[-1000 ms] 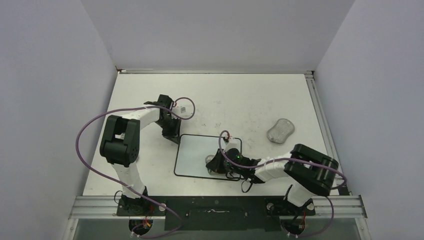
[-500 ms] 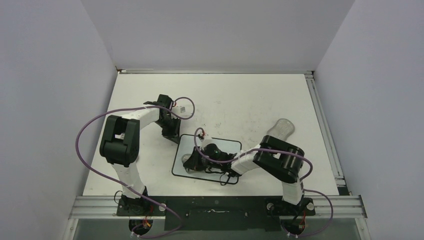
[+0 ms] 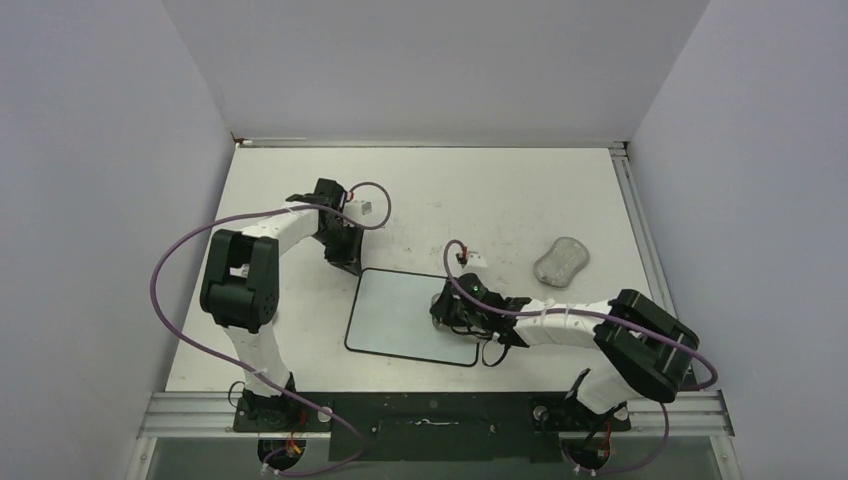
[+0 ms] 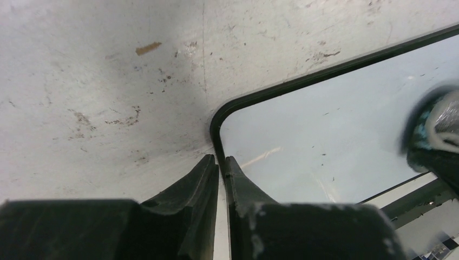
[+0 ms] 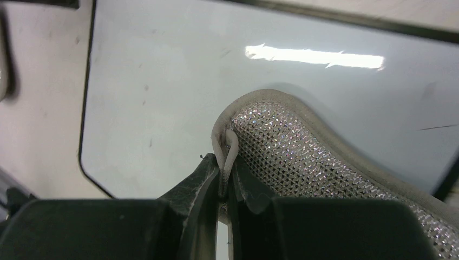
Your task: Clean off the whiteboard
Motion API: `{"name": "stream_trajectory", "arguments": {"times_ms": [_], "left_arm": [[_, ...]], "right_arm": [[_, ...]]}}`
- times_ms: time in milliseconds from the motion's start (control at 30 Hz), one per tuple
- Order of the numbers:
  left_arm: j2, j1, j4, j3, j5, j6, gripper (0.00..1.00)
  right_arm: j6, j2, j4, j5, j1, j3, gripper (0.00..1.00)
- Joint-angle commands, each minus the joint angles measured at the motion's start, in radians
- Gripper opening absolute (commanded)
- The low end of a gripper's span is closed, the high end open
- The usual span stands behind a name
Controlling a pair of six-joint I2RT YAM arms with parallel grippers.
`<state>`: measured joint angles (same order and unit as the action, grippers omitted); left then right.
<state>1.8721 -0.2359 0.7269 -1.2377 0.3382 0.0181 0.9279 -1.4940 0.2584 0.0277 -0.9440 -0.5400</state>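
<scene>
The whiteboard (image 3: 400, 312) lies flat in the middle of the table, white with a thin black rim and only faint specks on it. My left gripper (image 3: 346, 260) is at its far left corner. In the left wrist view the jaws (image 4: 221, 160) stand almost together with the whiteboard's (image 4: 325, 130) black rim running between their tips. My right gripper (image 3: 446, 310) is over the board's right part, shut (image 5: 226, 162) on the folded edge of a silver glittery wiping pad (image 5: 287, 146). The pad lies on the whiteboard (image 5: 162, 81).
A small grey peanut-shaped lump (image 3: 560, 261) lies on the table to the right of the board. The tabletop (image 3: 480, 200) is scuffed and stained. Walls close in the left, back and right sides. A metal rail (image 3: 430, 410) runs along the near edge.
My right arm swept the pad to the board's left part and has come back to its right part. The board turned slightly. My left gripper drew back a little towards the far side.
</scene>
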Motion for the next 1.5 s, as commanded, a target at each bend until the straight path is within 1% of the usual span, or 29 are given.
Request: {"name": "stream_trajectory", "arguments": {"times_ms": [0,167,233,267,333,367,400,433,467,533,600,633,667,700,733,800,900,967,1033,1067,1100,1133,1167,1233,1267,1333,1367,1400,1467], "left_arm": [[-0.069,0.016,0.030,-0.074,0.037,-0.013,0.11],[-0.116,0.030,0.054,-0.066,0.049,-0.044,0.13],[-0.127,0.033,0.055,-0.058,0.053,-0.044,0.17],[-0.131,0.032,0.055,-0.057,0.053,-0.044,0.22],[-0.139,0.032,0.060,-0.063,0.054,-0.038,0.37],[-0.143,0.031,0.063,-0.068,0.054,-0.036,0.58],[-0.146,0.030,0.069,-0.073,0.052,-0.035,0.74],[-0.151,0.030,0.075,-0.079,0.048,-0.035,0.81],[-0.159,0.030,0.077,-0.080,0.041,-0.037,0.87],[-0.179,0.030,0.077,-0.077,0.025,-0.043,0.92],[-0.198,0.036,0.078,-0.073,0.010,-0.053,0.96],[-0.209,0.038,0.080,-0.069,0.001,-0.057,1.00],[-0.219,0.043,0.081,-0.067,-0.004,-0.061,0.97],[-0.229,0.047,0.081,-0.064,-0.007,-0.067,0.96],[-0.240,0.053,0.082,-0.063,-0.014,-0.072,0.96],[-0.265,0.068,0.070,-0.054,-0.024,-0.077,0.96],[-0.312,0.108,0.017,-0.027,-0.027,-0.068,0.96],[-0.360,0.141,-0.062,0.015,-0.033,-0.042,0.96],[-0.429,0.173,-0.168,0.095,-0.043,-0.025,0.96],[-0.464,0.185,-0.235,0.144,-0.053,0.009,0.96],[-0.501,0.193,-0.314,0.203,-0.058,0.022,0.96],[-0.537,0.201,-0.395,0.267,-0.052,0.019,0.96],[-0.577,0.208,-0.493,0.339,-0.052,0.017,0.96],[-0.659,0.210,-0.728,0.506,-0.109,0.028,0.96],[-0.698,0.210,-0.854,0.591,-0.136,0.031,0.96],[-0.750,0.211,-1.086,0.735,-0.173,0.032,0.96],[-0.758,0.210,-1.160,0.780,-0.182,0.023,0.96],[-0.755,0.211,-1.220,0.810,-0.188,0.012,0.96],[-0.717,0.211,-1.212,0.812,-0.199,-0.001,0.96]], "right_arm": [[-0.059,0.086,-0.292,0.187,0.092,-0.064,0.05],[-0.115,0.226,-0.371,0.202,0.242,-0.020,0.05],[-0.143,0.265,-0.384,0.187,0.298,-0.021,0.05],[-0.156,0.273,-0.385,0.178,0.321,-0.028,0.05],[-0.175,0.267,-0.387,0.163,0.352,-0.055,0.05],[-0.180,0.255,-0.389,0.158,0.364,-0.072,0.05],[-0.185,0.240,-0.387,0.153,0.372,-0.089,0.05],[-0.189,0.222,-0.383,0.148,0.378,-0.107,0.07],[-0.192,0.205,-0.377,0.143,0.380,-0.124,0.11],[-0.201,0.175,-0.379,0.146,0.383,-0.167,0.18],[-0.214,0.162,-0.389,0.152,0.390,-0.204,0.35],[-0.226,0.161,-0.402,0.158,0.395,-0.224,0.44],[-0.238,0.165,-0.416,0.160,0.403,-0.243,0.56],[-0.252,0.173,-0.431,0.163,0.411,-0.261,0.79],[-0.267,0.185,-0.452,0.168,0.418,-0.277,0.96],[-0.291,0.228,-0.487,0.194,0.430,-0.294,0.90],[-0.318,0.345,-0.533,0.282,0.455,-0.276,0.90],[-0.317,0.412,-0.586,0.411,0.471,-0.259,0.90],[-0.346,0.466,-0.580,0.583,0.479,-0.204,0.90],[-0.393,0.495,-0.509,0.658,0.479,-0.150,0.90],[-0.463,0.517,-0.441,0.700,0.479,-0.093,0.90],[-0.539,0.530,-0.384,0.741,0.481,-0.018,0.90],[-0.581,0.535,-0.350,0.789,0.481,0.020,0.90],[-0.564,0.534,-0.309,0.923,0.497,0.079,0.90],[-0.564,0.538,-0.278,0.962,0.514,0.105,0.90],[-0.644,0.566,-0.092,0.921,0.543,0.186,0.90],[-0.687,0.585,0.015,0.883,0.550,0.237,0.90],[-0.734,0.604,0.144,0.856,0.555,0.291,0.90],[-0.792,0.607,0.385,0.819,0.574,0.383,0.90]]}}
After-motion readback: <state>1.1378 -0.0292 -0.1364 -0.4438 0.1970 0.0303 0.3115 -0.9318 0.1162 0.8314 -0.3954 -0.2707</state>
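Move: The right hand still pinches the sponge's end over the whiteboard. The bare table spot it is bound for lies about 15 cm to its right, 6 cm ahead and 2 cm below; the whiteboard's middle is level with it, some 5 cm left. The second sponge lies about 27 cm right, 12 cm ahead. From the left hand, at the whiteboard's far left corner, that bare spot is 34 cm right, 6 cm back. Right hand carries the sponge about 14 cm right and forward, releases, continues right; left rises, opens, withdraws leftward. ##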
